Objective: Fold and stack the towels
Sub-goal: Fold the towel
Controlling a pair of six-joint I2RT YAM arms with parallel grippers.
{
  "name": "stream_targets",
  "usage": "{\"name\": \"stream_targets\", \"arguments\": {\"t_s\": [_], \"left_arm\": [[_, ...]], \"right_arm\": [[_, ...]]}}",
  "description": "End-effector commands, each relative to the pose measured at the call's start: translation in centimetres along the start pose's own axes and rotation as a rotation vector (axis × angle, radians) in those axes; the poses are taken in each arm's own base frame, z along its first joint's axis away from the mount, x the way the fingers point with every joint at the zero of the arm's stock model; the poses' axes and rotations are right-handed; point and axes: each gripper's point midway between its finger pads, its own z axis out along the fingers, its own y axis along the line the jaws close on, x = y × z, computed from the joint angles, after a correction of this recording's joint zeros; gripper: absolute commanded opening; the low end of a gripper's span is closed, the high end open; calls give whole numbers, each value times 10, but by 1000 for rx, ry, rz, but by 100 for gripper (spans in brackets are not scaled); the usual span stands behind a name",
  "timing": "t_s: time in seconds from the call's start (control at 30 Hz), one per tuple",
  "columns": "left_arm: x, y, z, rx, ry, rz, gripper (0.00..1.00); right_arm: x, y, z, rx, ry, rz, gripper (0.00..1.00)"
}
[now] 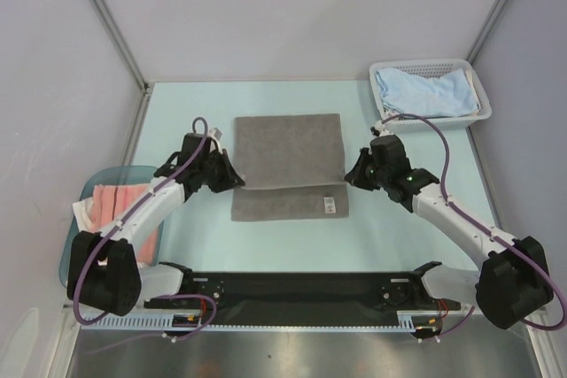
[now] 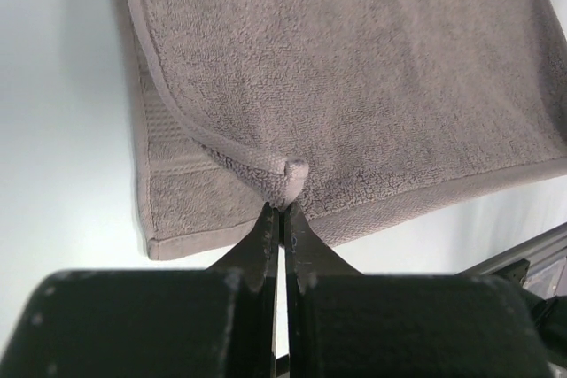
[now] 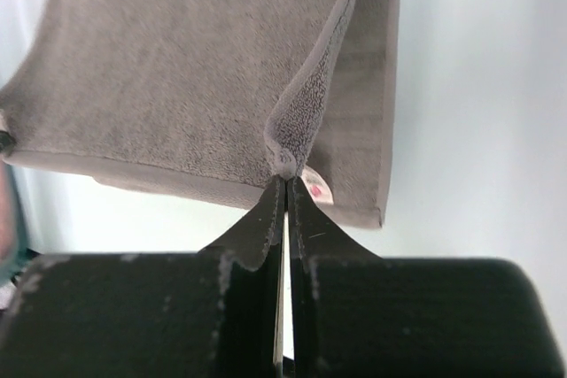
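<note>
A grey towel (image 1: 289, 152) lies in the middle of the table, its upper layer folded toward me over a lower layer that carries a small white label (image 1: 330, 205). My left gripper (image 1: 234, 181) is shut on the upper layer's left near corner (image 2: 291, 174). At the opposite side, my right gripper (image 1: 349, 176) is shut on the right near corner (image 3: 285, 162). A light blue towel (image 1: 423, 92) lies crumpled in the white mesh basket (image 1: 484, 105) at the back right. A salmon-pink towel (image 1: 113, 203) sits in the teal tub (image 1: 89, 188) at the left, partly under my left arm.
Grey walls close in the table at the back and both sides. A black rail (image 1: 301, 289) with the arm bases runs along the near edge. A bit of white cloth (image 1: 81, 214) shows at the tub's left rim.
</note>
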Motion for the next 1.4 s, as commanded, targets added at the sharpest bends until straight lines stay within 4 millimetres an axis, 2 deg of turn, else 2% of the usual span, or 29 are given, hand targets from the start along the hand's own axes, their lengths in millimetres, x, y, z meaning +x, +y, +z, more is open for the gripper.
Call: {"name": "stream_targets", "arguments": {"t_s": [0.0,0.27,0.53,0.7,0.83,0.97,1.0,1.03,1.1,1.13,1.2,1.37], "left_arm": [[13,1,7,29,21,-8,0],[44,11,25,21,101,-33,0],[70,15,35,10,161,-33,0],[75,20,37,-5,169,-36,2],[75,23,34,-20,168,-31,5],[78,26,31,-29,169,-22,12],[79,28,30,-36,171,-20,15],[80,29,29,-39,173,-17,23],[81,29,25,-37,168,-10,29],[82,30,23,-40,170,-8,34],[80,29,20,-38,155,1,38],[77,33,13,-67,131,3,42]], "right_arm": [[9,-6,2,8,-2,18,0],[48,-21,16,27,71,28,0],[73,-33,25,46,118,48,0],[84,-39,24,59,137,53,0],[89,-45,19,71,139,55,6],[96,-53,13,89,144,51,18],[96,-54,10,92,140,51,23],[95,-55,9,96,134,52,27],[94,-56,4,100,129,49,34],[93,-56,3,98,126,47,36],[86,-59,1,118,96,37,39],[77,-63,4,149,82,9,40]]}}
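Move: The left hand already pinches the left corner of the raised towel edge; the towel's near left corner lies about 6 cm back, 2 cm left and 8 cm below, the far left corner some 20 cm ahead and 1 cm left. From the right hand, also gripping the edge, the near right corner is about 6 cm back, straight below otherwise, 10 cm down; the white label is 3 cm back and 4 cm left, the far right corner 20 cm ahead, 2 cm left. Both hands lower the held edge 7–10 cm and back about 5 cm towards the near edge, then open. ##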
